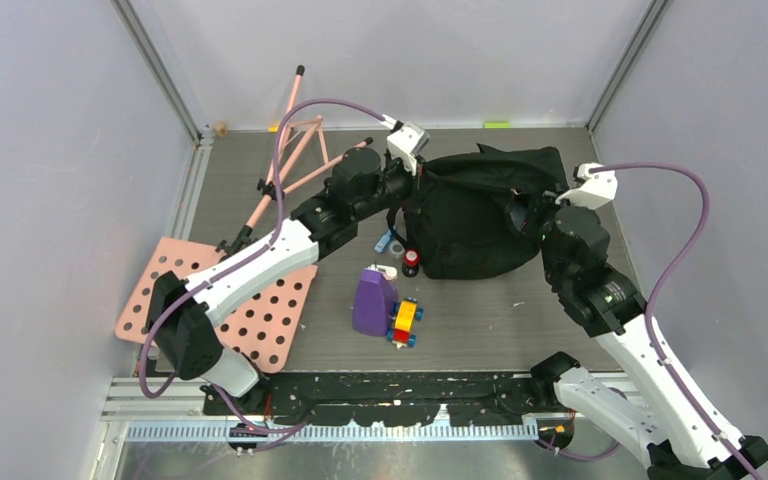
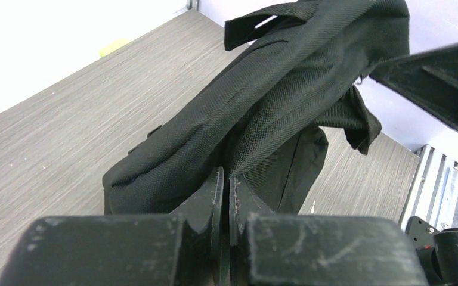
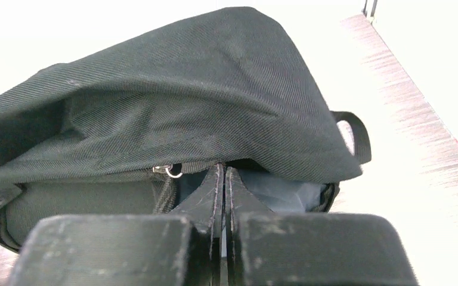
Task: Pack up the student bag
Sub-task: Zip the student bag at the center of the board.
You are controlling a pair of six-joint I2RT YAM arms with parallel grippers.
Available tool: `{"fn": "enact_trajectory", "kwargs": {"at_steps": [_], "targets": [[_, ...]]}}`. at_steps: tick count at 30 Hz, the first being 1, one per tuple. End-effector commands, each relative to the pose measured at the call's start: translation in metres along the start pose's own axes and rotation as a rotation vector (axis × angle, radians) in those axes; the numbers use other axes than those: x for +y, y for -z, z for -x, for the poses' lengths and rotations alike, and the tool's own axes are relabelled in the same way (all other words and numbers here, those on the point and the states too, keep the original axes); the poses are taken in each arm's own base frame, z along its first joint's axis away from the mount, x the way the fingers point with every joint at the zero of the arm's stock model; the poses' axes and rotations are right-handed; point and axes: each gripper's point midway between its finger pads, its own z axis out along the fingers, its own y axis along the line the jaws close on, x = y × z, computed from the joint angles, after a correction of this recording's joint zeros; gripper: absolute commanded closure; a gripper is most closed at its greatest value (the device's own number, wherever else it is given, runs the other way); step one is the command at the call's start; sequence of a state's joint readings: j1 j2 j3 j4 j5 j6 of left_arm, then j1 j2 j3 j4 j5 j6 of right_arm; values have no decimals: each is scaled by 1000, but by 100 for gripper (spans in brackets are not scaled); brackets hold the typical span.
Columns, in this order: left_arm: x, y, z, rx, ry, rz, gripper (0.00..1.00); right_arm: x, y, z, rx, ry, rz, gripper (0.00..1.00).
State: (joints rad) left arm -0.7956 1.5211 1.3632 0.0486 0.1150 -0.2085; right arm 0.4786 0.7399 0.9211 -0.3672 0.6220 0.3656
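Note:
The student bag (image 1: 470,225), black and floppy, lies at the middle back of the table. My left gripper (image 1: 416,182) is at its left edge, and in the left wrist view it (image 2: 226,174) is shut on a ridge of the bag's fabric (image 2: 286,89), which is pulled up taut from the tips. My right gripper (image 1: 522,213) is at the bag's right side. In the right wrist view it (image 3: 223,170) is shut at the rim of the bag's opening, under the raised flap (image 3: 203,95), beside a zipper pull (image 3: 168,171). A bluish lining (image 3: 280,187) shows inside.
In front of the bag stand a purple bottle-like container (image 1: 371,300) and a toy of coloured blocks (image 1: 405,322). A small red-capped item (image 1: 412,260) and a blue item (image 1: 385,243) lie by the bag's left corner. A pink perforated board (image 1: 260,305) and pink rods (image 1: 295,150) lie at the left.

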Motion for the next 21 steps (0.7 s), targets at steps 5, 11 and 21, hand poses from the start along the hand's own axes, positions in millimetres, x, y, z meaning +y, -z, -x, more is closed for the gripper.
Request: {"fn": "enact_trajectory", "kwargs": {"at_steps": [5,11,21], "targets": [[13,37,67,-158,-286,-66,60,-38,13,57,-97,120,-156,100],[-43,34,73,-166,-422,-262,47,-21,7,46,-52,133,-68,100],[-116,-3,43,-93,-576,-434,37,-12,2,35,-21,119,-26,100]]}}
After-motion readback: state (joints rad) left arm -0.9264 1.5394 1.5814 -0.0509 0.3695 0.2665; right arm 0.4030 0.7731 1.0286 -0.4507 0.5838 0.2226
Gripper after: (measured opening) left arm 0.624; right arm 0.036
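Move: Both hands are still shut on the open rim of the student bag. The zip pull lies about 15 cm to the left hand's right and some 2 cm back, level in height; the bag's middle is about 8 cm right, 5 cm back and 12 cm below that hand, and the red-capped bottle roughly 10 cm back and 20 cm below. From the right hand, the zip pull is about 3 cm left and 1 cm ahead. The left hand opens, lets go of the rim, then rises and draws back about 7 cm each, drifting right. ##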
